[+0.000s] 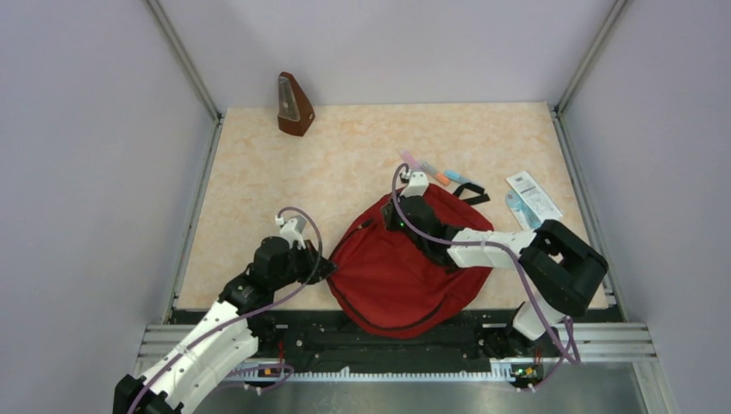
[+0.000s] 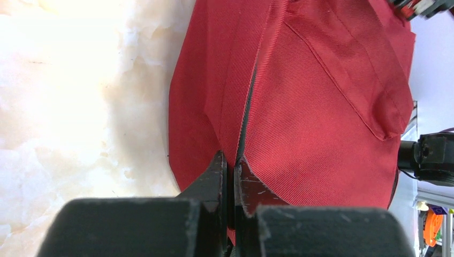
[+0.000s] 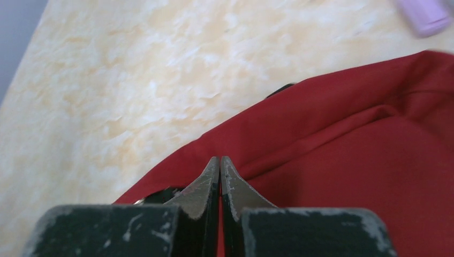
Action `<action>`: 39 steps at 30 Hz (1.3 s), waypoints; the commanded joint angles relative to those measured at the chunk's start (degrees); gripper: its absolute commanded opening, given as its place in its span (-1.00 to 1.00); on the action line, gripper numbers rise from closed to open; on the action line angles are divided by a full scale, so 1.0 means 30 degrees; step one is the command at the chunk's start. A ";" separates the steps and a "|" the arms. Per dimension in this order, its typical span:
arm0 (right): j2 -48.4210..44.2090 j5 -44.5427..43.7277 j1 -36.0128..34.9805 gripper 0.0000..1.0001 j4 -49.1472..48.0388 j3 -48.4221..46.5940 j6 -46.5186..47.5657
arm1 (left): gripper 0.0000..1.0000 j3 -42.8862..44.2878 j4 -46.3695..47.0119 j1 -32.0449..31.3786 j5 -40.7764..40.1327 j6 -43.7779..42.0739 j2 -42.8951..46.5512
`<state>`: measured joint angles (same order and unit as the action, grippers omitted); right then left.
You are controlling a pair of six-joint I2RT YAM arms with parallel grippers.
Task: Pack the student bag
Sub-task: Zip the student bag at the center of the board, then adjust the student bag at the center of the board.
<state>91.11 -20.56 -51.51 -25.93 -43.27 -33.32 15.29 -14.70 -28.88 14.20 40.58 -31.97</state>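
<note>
The student bag (image 1: 396, 276), dark red with black trim, lies flat at the near middle of the table. My left gripper (image 1: 328, 269) is at its left edge. In the left wrist view this gripper (image 2: 231, 160) is shut on a fold of the bag's red fabric (image 2: 321, 118) along a black seam. My right gripper (image 1: 398, 214) hovers over the bag's far left part. In the right wrist view it (image 3: 220, 159) is shut, with nothing seen between its tips and the bag (image 3: 364, 160) right behind them. A small black zipper part (image 3: 160, 195) shows left of the fingers.
A brown wooden metronome (image 1: 295, 105) stands at the far left corner. Several coloured markers (image 1: 431, 170) lie just beyond the bag, one of them a purple marker (image 3: 425, 16). White and blue packets (image 1: 530, 198) lie at the right. A black strap (image 1: 472, 191) sticks out of the bag's far right.
</note>
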 commanded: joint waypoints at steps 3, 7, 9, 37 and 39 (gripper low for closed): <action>-0.1587 -0.3175 0.1231 -1.00 0.0263 -0.0691 0.2195 | -1.00 0.0693 -0.0964 0.0027 -0.0900 -0.0358 -0.0082; -0.2049 -0.2787 0.1430 -1.00 0.0576 -0.0684 0.2317 | -1.00 0.0734 -0.0790 0.0033 -0.1122 -0.0284 -0.0318; -0.2636 -0.1649 0.1488 -1.00 0.0611 -0.0609 0.2874 | -1.00 0.0748 -0.0219 0.0033 -0.1825 -0.0244 -0.0425; -1.0343 0.8972 0.1844 0.60 1.1365 0.1211 0.6933 | 0.47 1.4510 0.0178 0.5563 -0.3819 -0.7536 -1.5621; -1.0291 1.1515 0.1823 0.56 1.1006 0.1609 0.7465 | 0.50 1.2568 0.0139 0.5534 -0.3314 -0.6590 -1.3737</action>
<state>61.34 -2.48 -46.30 9.34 -40.34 -15.44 61.25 -11.29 -12.14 4.16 18.09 -81.62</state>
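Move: The left fingers already hold the student bag's zipped left edge. The bare board it is taken to is about 22 cm ahead and 5 cm left, some 7 cm lower; the zip pull is about 13 cm ahead and 8 cm right. The right hand, empty and shut, has the zip pull about 2 cm back and 5 cm left, slightly below, the bag's middle some 15 cm back and 6 cm right, and the purple marker 18 cm ahead and 7 cm right. Sweeping forward fast and slightly left, the left hand drags the student bag by its pinched edge for about 20 cm, its wrist rolling left side up, then opens, lets go and rises clear. The right hand goes on a few centimetres right and forward, then rises, spreads its fingers wide and comes back about 10 cm over the bag's front panel, touching nothing clearly. ##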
